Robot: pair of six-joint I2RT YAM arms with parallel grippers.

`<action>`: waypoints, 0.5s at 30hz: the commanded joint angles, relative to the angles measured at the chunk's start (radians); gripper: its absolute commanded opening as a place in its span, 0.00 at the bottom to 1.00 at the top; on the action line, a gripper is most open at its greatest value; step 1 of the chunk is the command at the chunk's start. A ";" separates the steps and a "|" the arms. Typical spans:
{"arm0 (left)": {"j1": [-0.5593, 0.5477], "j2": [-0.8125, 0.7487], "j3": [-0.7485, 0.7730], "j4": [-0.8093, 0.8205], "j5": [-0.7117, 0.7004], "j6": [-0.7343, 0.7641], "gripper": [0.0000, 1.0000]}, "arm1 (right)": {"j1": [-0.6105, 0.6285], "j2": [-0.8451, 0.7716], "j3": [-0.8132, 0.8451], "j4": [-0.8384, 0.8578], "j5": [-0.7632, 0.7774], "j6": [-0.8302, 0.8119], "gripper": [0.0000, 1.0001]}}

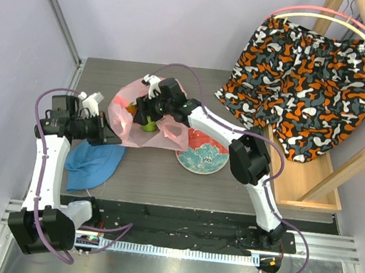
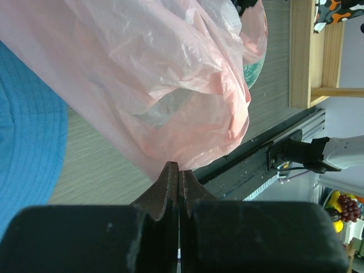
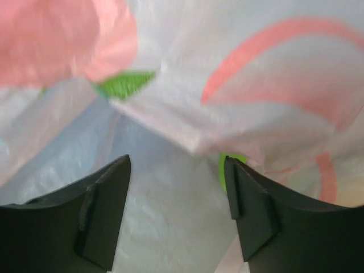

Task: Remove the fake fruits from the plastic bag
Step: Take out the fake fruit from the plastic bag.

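Note:
The pink plastic bag [image 1: 125, 106] lies crumpled at the middle of the table. My left gripper [image 1: 115, 133] is shut on the bag's near edge; in the left wrist view its fingertips [image 2: 178, 168] pinch the pink film [image 2: 170, 85]. My right gripper [image 1: 142, 114] reaches into the bag's mouth from the right. In the right wrist view the right gripper [image 3: 177, 165] stands open, with only bag film [image 3: 170, 193] between the fingers. A green fake fruit [image 1: 149, 126] shows under the right gripper, and its green edge [image 3: 222, 168] sits beside the right finger. An orange-yellow fruit [image 1: 130, 109] shows through the bag.
A red and teal floral plate [image 1: 202, 153] sits right of the bag. A blue fabric hat [image 1: 93, 162] lies at the front left, under my left arm. A patterned cloth [image 1: 305, 85] hangs on a wooden rack [image 1: 310, 185] at the right edge.

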 commanded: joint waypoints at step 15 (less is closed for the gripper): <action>0.021 0.017 0.011 0.001 0.076 0.002 0.00 | 0.010 0.085 0.075 -0.009 0.200 -0.008 0.98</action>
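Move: The green fruit inside the open bag lies about 5 cm ahead of the right hand, 2 cm to its right and 7 cm below. An orange fruit sits some 7 cm left of the green fruit and 4 cm farther out. The plate is roughly 23 cm to the right hand's right and 4 cm back, some 11 cm lower. From the left hand, the green fruit is about 19 cm ahead, 8 cm right and 14 cm lower. The green fruit comes into line between the right hand's fingers as they spread from partly to fully open, the hand reaching about 4 cm forward inside the bag with a slight rise, then sinking some 4 cm towards the fruit. The wrist turns a little clockwise. The left hand stays in place, shut, and keeps its pinch on the bag's rim. ##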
